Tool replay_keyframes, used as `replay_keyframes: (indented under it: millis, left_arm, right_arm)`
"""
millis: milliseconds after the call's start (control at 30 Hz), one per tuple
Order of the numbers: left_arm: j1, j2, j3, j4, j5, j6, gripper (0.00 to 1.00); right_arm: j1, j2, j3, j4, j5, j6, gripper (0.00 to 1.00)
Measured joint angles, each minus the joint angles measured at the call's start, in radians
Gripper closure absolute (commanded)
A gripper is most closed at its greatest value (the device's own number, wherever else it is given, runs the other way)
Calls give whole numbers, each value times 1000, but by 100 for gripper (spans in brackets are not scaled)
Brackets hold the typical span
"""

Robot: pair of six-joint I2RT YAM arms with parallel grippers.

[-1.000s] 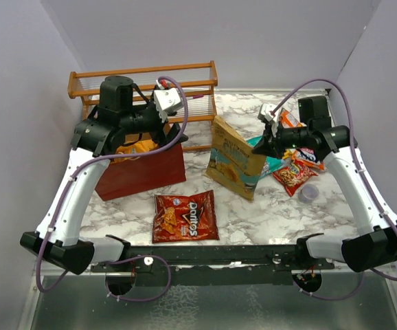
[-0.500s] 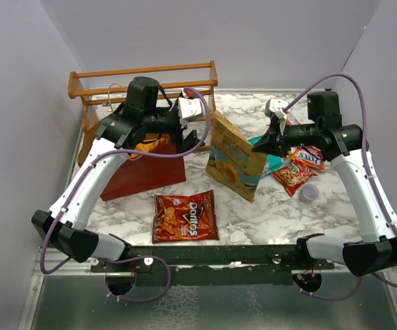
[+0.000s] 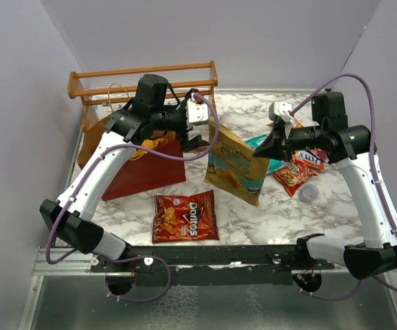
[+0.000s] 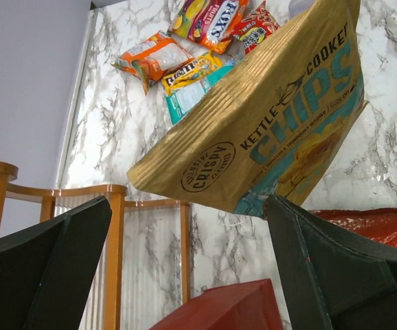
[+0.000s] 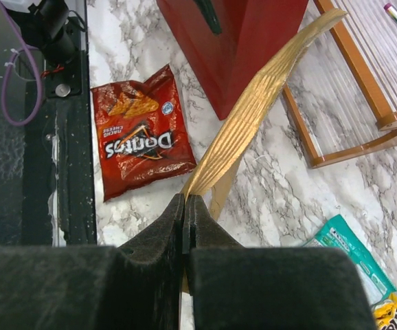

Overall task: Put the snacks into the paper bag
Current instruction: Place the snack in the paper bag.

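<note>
A large tan-and-teal chip bag (image 3: 235,165) hangs tilted above the table, with my right gripper (image 3: 262,149) shut on its right edge; the right wrist view shows the fingertips (image 5: 186,206) pinched on the bag's crimped seam (image 5: 253,117). My left gripper (image 3: 197,141) stands open just left of that bag, and the bag (image 4: 267,117) fills the view beyond its spread fingers (image 4: 336,268). The dark red paper bag (image 3: 140,172) stands at the left with an orange packet inside. A red Doritos bag (image 3: 185,216) lies flat in front. Several small packets (image 3: 298,165) lie at the right.
A wooden slatted rack (image 3: 143,86) stands along the back left, behind the paper bag. A small purple cup (image 3: 310,192) sits near the packets at the right. Walls close in the table on the left, back and right.
My left arm has swung right from over the paper bag toward the chip bag, and its jaws have opened wider. The right gripper has lifted and tilted the chip bag slightly.
</note>
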Motion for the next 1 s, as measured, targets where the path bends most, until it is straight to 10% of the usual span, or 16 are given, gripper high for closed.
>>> replay_keyframes:
  millis: [633,1000]
  left_arm:
    - [-42,157,116,5,118,31,25]
    - [-49,157,97,-45,216,45,77]
  right_arm:
    - [0,-57,3,-39,-21,-6,99]
    - [0,-94,-37,-13,-19,29,99]
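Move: The chips bag hangs from the right fingers. Its free top corner lies about 4 cm to the left hand's right, 1 cm ahead and a touch lower; from the right hand, that corner is some 9 cm ahead, 10 cm left and roughly level. From the left hand, the Doritos bag lies about 16 cm back, 7 cm left and 30 cm below; the paper bag's middle is some 24 cm left, level fore-and-aft and 20 cm below. The left fingers come around the chips bag's free top edge, one on each side, and narrow from wide open to under half. The hand reaches about 4 cm right over the corner, then eases 3 cm back, sinking slightly and turning some 15 degrees clockwise. The right hand keeps its pinch and draws back 2.5 cm, rising a little. ##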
